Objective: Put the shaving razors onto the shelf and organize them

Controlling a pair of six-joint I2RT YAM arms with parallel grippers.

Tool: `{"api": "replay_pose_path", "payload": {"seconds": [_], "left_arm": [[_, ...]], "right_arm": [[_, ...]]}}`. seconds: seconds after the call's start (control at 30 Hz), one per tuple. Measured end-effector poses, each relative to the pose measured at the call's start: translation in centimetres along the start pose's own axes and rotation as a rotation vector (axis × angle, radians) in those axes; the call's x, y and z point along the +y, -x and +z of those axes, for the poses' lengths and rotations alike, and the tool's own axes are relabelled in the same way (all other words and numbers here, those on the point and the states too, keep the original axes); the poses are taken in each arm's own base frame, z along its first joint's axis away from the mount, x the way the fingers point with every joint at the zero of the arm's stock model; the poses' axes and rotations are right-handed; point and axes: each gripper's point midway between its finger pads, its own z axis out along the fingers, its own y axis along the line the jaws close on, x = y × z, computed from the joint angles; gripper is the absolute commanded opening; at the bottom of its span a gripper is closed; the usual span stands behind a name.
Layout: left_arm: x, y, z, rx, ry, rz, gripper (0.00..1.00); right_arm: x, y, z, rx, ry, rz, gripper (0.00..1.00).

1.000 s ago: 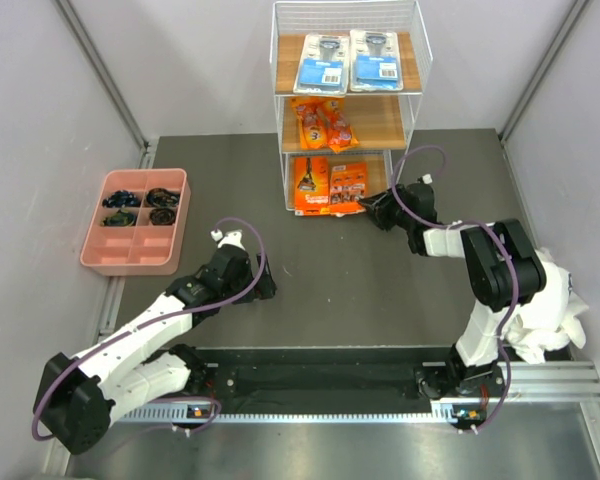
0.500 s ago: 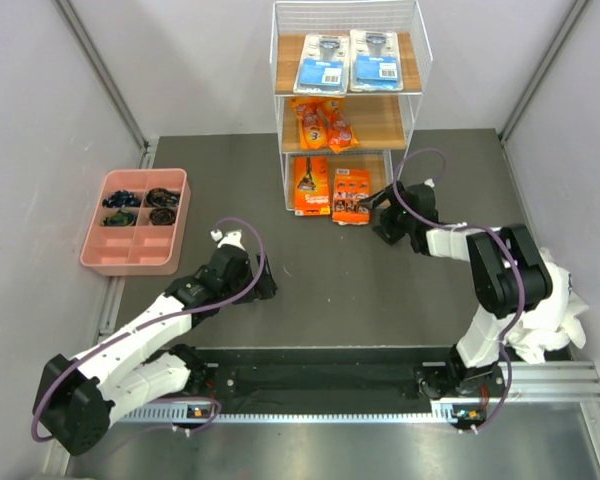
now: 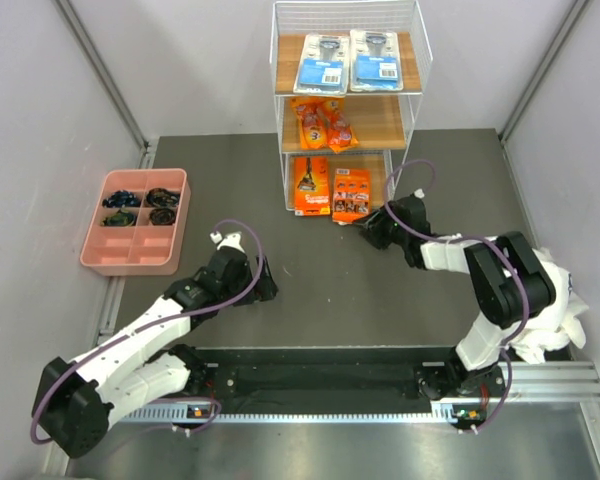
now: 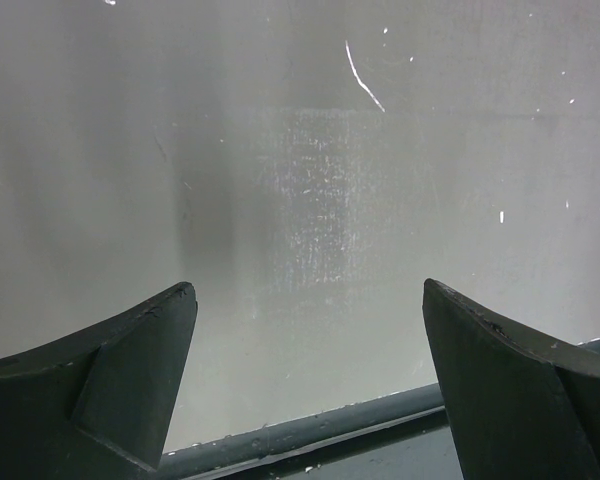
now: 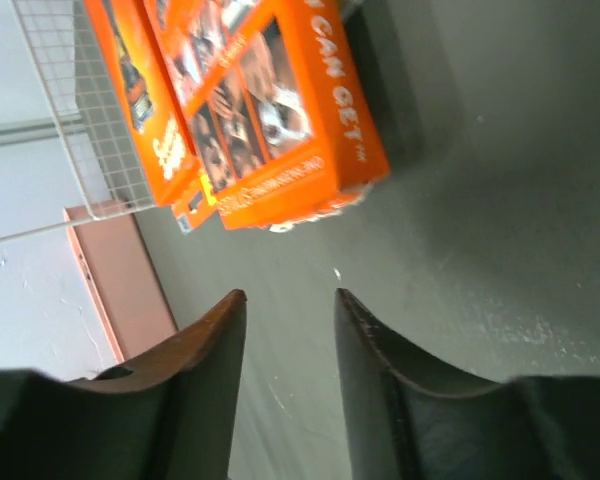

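The white wire shelf [image 3: 277, 120] stands at the table's far side. Two clear-and-blue blister cards [image 3: 322, 62] lie on its top board. Two small orange pouches [image 3: 320, 124] lie on the middle board. The long orange-black box [image 3: 310, 186] and the orange card [image 3: 351, 194] lie on the bottom board; both also show in the right wrist view [image 5: 280, 110]. My right gripper [image 3: 364, 226] is open and empty just in front of the orange card, apart from it. My left gripper [image 3: 269, 290] is open and empty, low over the table at centre-left.
A pink compartment tray [image 3: 95, 247] with small dark items sits at the far left. Grey walls close in both sides. A metal rail [image 3: 320, 385] runs along the near edge by the arm bases.
The orange card left my right gripper and now lies straight on the bottom board. The right gripper has backed off toward the near side, open. The left arm has not moved.
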Motion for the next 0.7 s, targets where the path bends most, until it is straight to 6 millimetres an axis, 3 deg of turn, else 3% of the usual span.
{"api": "replay_pose_path", "payload": {"seconds": [0.07,0.2,0.47,0.6,0.7], "left_arm": [[-0.1,0.1,-0.1,-0.006,-0.004,-0.001,0.99],[-0.2,0.2,-0.3,-0.013,-0.011,-0.002,0.99],[-0.2,0.2,-0.3,-0.013,-0.011,-0.001,0.99],[-0.2,0.2,-0.3,-0.013,-0.01,-0.001,0.99],[-0.1,0.2,-0.3,-0.013,-0.01,-0.001,0.99]], "right_arm": [[-0.6,-0.7,0.3,0.008,-0.008,0.017,0.31],[-1.4,-1.4,0.9,0.013,-0.02,0.05,0.13],[-2.4,-1.2,2.3,-0.014,-0.034,0.121,0.02],[-3.6,-1.3,3.2,-0.017,-0.064,0.16,0.01],[-3.1,-0.9,3.9,-0.027,-0.05,0.174,0.01]]}}
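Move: The right orange razor pack, on the bottom shelf with its near end jutting out, lies about 9 cm ahead of the right hand, 3 cm left and roughly 3 cm below. The other orange pack stands some 8 cm to its left, level with it; the shelf's right front foot is 4 cm ahead of the hand and 5 cm right. From the idle left hand the right pack is about 23 cm ahead, 18 cm right. The right hand sinks about 5 cm to the right orange pack's jutting end, closing its empty half-open fingers. ##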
